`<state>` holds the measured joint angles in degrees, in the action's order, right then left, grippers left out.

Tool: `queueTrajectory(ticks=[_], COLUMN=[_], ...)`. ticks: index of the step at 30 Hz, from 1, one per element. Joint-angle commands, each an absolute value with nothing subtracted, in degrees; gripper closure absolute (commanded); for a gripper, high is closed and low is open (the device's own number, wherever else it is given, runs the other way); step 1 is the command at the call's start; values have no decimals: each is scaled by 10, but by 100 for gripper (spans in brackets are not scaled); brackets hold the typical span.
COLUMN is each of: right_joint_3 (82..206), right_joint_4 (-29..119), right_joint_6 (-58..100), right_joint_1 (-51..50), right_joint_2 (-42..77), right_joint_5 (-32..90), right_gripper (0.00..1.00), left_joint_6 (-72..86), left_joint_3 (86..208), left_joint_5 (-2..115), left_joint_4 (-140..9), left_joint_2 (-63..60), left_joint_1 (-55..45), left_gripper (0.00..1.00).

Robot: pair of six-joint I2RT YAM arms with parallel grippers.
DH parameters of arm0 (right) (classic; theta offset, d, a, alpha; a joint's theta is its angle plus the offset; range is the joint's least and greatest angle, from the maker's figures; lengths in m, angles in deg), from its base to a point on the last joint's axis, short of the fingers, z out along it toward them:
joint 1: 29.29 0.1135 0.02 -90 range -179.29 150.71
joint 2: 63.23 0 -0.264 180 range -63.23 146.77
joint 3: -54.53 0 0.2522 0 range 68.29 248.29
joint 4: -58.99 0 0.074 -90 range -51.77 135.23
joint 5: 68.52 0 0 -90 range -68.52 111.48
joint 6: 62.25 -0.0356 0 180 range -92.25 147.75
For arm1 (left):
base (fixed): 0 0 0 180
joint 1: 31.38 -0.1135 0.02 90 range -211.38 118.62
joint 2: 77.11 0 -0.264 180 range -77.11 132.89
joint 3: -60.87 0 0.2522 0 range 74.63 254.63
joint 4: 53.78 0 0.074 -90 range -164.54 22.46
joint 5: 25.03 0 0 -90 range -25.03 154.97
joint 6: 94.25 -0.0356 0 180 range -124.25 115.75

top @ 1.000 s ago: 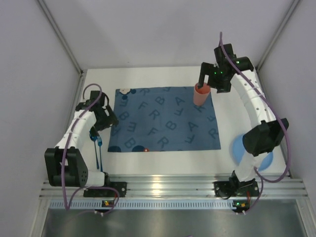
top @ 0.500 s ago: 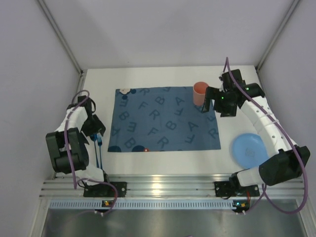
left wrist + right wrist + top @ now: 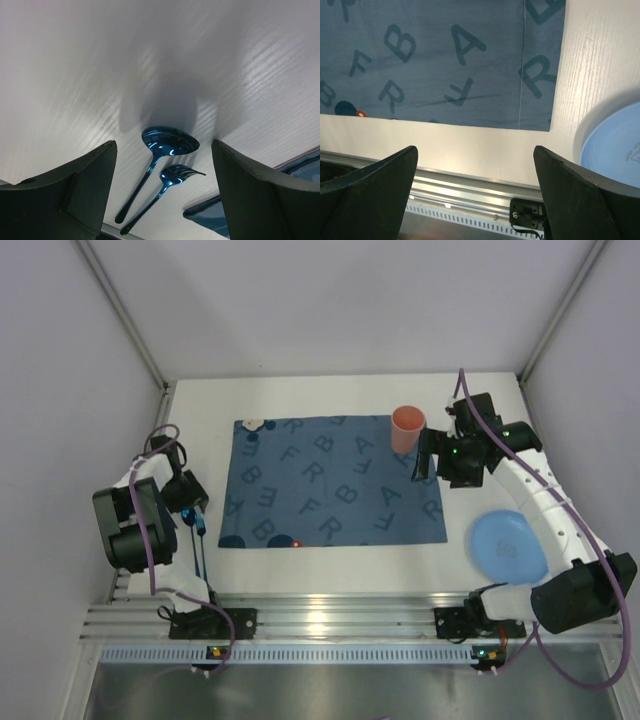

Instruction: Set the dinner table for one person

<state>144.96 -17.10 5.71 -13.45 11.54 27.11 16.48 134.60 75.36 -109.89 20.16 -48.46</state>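
Observation:
The white dinner table carries a dark blue letter-printed placemat. A salmon cup stands upright at the mat's far right corner. My right gripper hovers just to the near right of the cup, open and empty. In the right wrist view its gripper looks down on the placemat's near right corner and the plate. A blue spoon and a blue fork lie side by side on the table left of the mat. My left gripper is down at the table around their heads, its jaws closing.
A light blue plate lies on the table to the right of the mat, near the right arm's base. An aluminium rail runs along the near edge. Grey walls close in the left, right and far sides.
My right gripper has come away from the cup and moved right and nearer, leaving the cup standing. The left arm has drawn back to the left, over the cutlery, its jaws slightly narrower.

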Motion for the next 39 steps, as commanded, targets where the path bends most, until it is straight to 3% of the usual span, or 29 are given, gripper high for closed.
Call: queueTrajectory(ticks=[1,8,13,20,25,39], right_joint_3=[1447,1455,1475,1502,1501,1484], right_joint_4=[-165,-166,-176,-196,-195,-187], right_joint_6=[68,67,74,94,93,95], right_joint_1=[-139,-140,-142,-149,-149,-149], right_joint_2=[102,124,139,160,168,170], right_joint_5=[264,260,250,234,239,239], right_gripper=[0,0,0,0,0,0], left_joint_6=[146,141,140,151,155,191], left_joint_3=[1368,1376,1338,1287,1298,1513], left_joint_5=[725,755,754,742,738,707], left_joint_4=[-1048,-1028,-1002,-967,-965,-1016], left_joint_2=[214,242,225,221,228,323], left_joint_1=[-492,-499,-505,-506,-506,-506], left_gripper=[18,21,42,58,61,75])
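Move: The spoon lies on the table under the left hand, its bowl about 2 cm ahead, level sideways and some 1 cm below the open fingers, its handle running back towards the base. The fork's head is about 3 cm to the right and 1 cm back; the placemat's middle is roughly 36 cm right and 11 cm ahead. From the right hand, the spoon's bowl is some 62 cm left, 3 cm ahead and 19 cm below. The left fingers pinch the spoon's bowl from its two sides: the hand eases about 2.5 cm forward and slightly down over the bowl, closes, its tips tilting outward nearly 10 degrees. Keeping that grip, it heads some 6 cm farther forward and a little left, staying low over the table. The right hand, empty and open, shifts only about 2 cm. ##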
